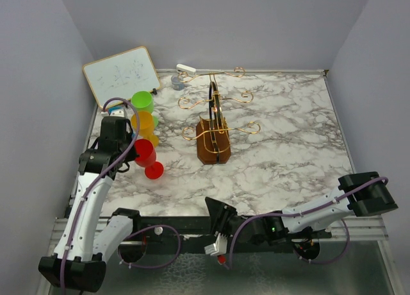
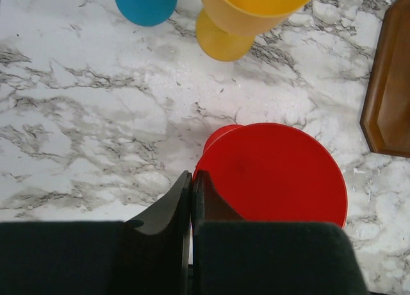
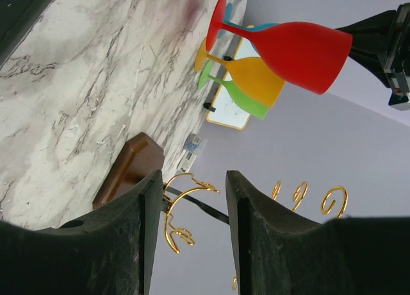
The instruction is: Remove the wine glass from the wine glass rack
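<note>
The red wine glass (image 1: 146,155) is held with its foot just above the marble table, left of the wine glass rack (image 1: 213,147). My left gripper (image 1: 128,151) is shut on its rim; the left wrist view shows the jaws (image 2: 191,174) pinched together at the edge of the red bowl (image 2: 275,173). The right wrist view shows the red glass (image 3: 301,48) from the side. The rack's gold wire arms (image 1: 214,102) carry no glass that I can see. My right gripper (image 1: 214,213) is open and empty, low near the table's front edge, pointing toward the rack (image 3: 131,163).
A green glass (image 1: 142,101) and a yellow glass (image 1: 145,122) stand behind the red one, with a blue foot (image 2: 146,3) beside them. A whiteboard (image 1: 122,74) leans at the back left. A small white and grey object (image 1: 181,74) lies at the back edge.
</note>
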### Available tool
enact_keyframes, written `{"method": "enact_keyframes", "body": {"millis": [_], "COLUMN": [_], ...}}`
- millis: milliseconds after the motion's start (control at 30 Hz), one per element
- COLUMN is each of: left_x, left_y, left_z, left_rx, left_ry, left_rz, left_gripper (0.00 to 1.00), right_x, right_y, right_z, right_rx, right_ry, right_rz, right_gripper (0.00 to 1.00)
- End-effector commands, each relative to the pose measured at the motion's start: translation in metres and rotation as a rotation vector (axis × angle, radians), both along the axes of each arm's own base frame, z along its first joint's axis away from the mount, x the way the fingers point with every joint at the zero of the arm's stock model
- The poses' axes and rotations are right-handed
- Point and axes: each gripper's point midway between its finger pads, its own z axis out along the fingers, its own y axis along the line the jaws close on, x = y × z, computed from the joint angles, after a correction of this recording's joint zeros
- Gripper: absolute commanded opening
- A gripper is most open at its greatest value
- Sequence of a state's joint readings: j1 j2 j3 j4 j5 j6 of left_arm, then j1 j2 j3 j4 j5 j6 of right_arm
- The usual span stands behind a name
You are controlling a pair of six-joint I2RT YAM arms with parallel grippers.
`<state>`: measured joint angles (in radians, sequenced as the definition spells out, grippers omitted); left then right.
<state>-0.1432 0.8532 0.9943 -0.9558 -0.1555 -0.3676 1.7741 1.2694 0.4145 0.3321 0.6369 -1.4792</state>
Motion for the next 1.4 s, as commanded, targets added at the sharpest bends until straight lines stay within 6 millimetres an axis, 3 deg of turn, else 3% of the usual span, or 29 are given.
{"method": "enact_keyframes", "body": {"millis": [0,367,633,1033,1233,1367], "left_x": [0.03,0.069,0.082,0.093,0.089,0.085], "left_y": [0.015,0.046,0.066,0.073,0.075,0.076], "left_z": [0.024,0.006,-0.001,-0.011,-0.004,0.0], "left_rx": [0.045,0.118,0.066,0.077,0.089,0.092], "left_ry": [-0.111,-0.086,-0.093,-0.055,-0.063,-0.069], "left_rz": [0.101,0.206,0.284,0.306,0.32,0.328], "left_gripper": [0.01,0.01,0.01,0.09,0.36,0.44], "right_x": [0.005,0.013,0.015,0.016,0.017,0.017], "right_y": [0.002,-0.007,-0.01,-0.013,-0.013,-0.012], "right_z": [0.007,0.023,0.032,0.039,0.039,0.04], "right_rx": [0.044,0.131,0.165,0.187,0.188,0.189], "right_ry": [0.038,0.081,0.097,0.111,0.112,0.113], "right_rz": [-0.083,-0.161,-0.18,-0.196,-0.199,-0.197], "right_gripper": [0.43,0.41,0.42,0.42,0.42,0.42]}}
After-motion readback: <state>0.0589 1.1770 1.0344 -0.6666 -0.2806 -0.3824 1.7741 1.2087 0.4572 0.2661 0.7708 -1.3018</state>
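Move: At some 9 cm ahead, 4 cm left and 19 cm below the left hand, which already pinches the red wine glass by its rim, lies the free spot on the table. The blue glass stands 18 cm ahead and 10 cm left, the yellow 16 cm ahead and 2 cm right, the green 25 cm ahead and 2 cm right, all about 11 cm below. From the right hand the spot is roughly 23 cm ahead, 34 cm left, 12 cm down. Carrying the red glass forward about 9 cm and left 7 cm towards the gap beside the blue and yellow glasses, the left hand turns some 15 degrees counter-clockwise, then sinks to 3 cm below its start. There the fingers open, releasing the rim, and the hand eases up a little, still straddling it. The open, empty right hand rises 2–3 cm. ##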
